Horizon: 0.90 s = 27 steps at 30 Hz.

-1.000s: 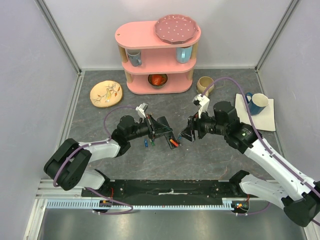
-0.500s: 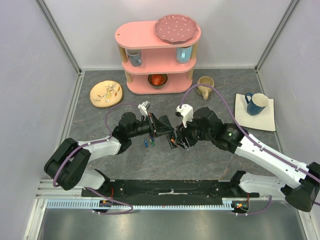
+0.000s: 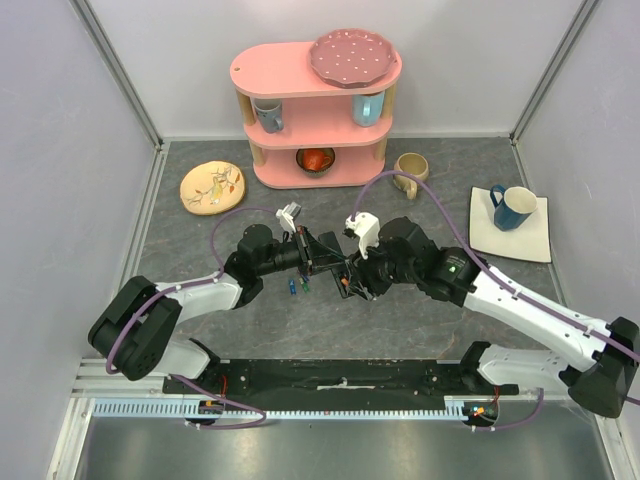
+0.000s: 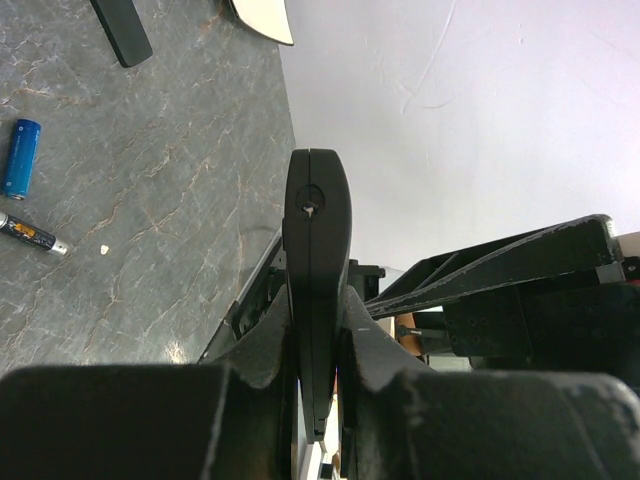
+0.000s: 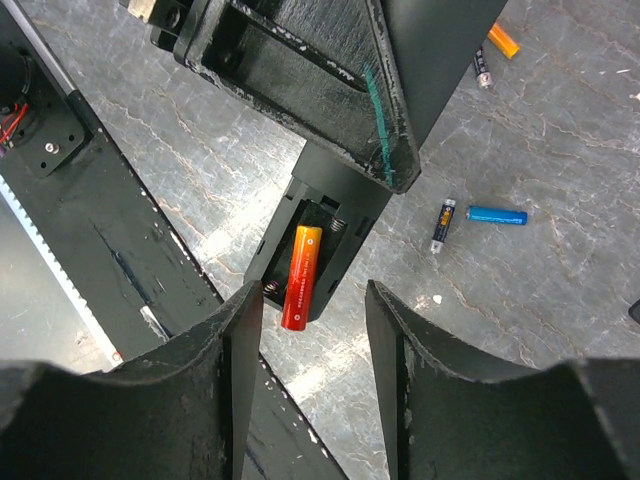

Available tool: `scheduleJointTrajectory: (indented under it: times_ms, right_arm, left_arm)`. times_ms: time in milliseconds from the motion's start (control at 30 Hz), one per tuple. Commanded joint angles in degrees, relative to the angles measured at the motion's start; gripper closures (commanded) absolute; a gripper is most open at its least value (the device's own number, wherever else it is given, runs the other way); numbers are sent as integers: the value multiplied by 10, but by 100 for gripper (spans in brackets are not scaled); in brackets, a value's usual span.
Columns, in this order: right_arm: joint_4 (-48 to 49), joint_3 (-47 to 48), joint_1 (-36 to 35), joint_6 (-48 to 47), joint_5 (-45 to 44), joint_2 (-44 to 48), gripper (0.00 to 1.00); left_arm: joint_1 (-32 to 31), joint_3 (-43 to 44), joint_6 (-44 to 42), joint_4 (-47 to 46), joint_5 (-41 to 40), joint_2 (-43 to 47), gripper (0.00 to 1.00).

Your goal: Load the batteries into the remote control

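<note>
The black remote control (image 5: 335, 222) is held off the table, my left gripper (image 4: 318, 345) shut on it edge-on. Its open recess faces the right wrist camera. An orange-red battery (image 5: 301, 277) lies slanted in that recess, its lower end sticking out past the remote's end. My right gripper (image 5: 312, 292) stands open with one finger on each side of that end, touching neither it nor the remote. In the top view the two grippers (image 3: 325, 262) (image 3: 352, 283) meet at the middle of the table. A blue battery (image 5: 496, 214) and a black one (image 5: 442, 224) lie loose on the grey table.
An orange battery (image 5: 503, 40) and another dark one (image 5: 481, 68) lie further off. A flat black strip (image 4: 122, 30) rests near a white mat. At the back stands a pink shelf (image 3: 315, 100), with a beige mug (image 3: 410, 168) and a blue mug (image 3: 515, 207) to its right.
My right gripper has swung left up to the end of the remote, and its jaws have narrowed. The left gripper has kept its hold on the remote and barely moved.
</note>
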<state>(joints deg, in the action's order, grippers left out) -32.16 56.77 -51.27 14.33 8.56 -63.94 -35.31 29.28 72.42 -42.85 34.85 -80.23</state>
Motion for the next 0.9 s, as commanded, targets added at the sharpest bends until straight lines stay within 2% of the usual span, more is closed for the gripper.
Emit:
scheduleJointTrajectory:
  times_ms: [0,467,700,867]
  right_arm:
    - [13,-3,-8,-4,-5,-12,48]
    - [12,-13,-9,-6,-6,-17,58]
    - [11,-12,-10,-5,-4,-18,74]
    - [10,0,-9,-6,-10,0,81]
  left_arm:
    - [1,20,-20,-14,15,8,98]
    - [0,18,-19,-13,16,14,98]
    - [0,18,-23,-7,16,17,98]
    - [0,17,-37,3,15,17,98]
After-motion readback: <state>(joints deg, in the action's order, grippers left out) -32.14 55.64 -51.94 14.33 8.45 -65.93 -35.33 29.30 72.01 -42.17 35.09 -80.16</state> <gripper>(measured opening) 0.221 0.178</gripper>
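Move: The orange battery sticking out of the remote's open compartment is what the right hand goes for, about 2 cm to its left, level fore and aft, and 3 cm below. The remote's middle is roughly 5 cm ahead and 4 cm left of that hand, 1 cm lower. On the table some 14 cm below lie a black battery, 3 cm ahead, and a blue battery, 6 cm ahead and 1 cm right. From the left hand, the orange battery sits 5 cm back, 1 cm right and 2 cm lower. Down by about 2 cm, easing to a stop, the right hand lowers its half-open fingers around the outer red end of the orange battery, tipping barely at all. Its fingers close throughout, fastest near the end, and pinch the battery between their tips, while the left hand stays put and keeps holding the remote. ##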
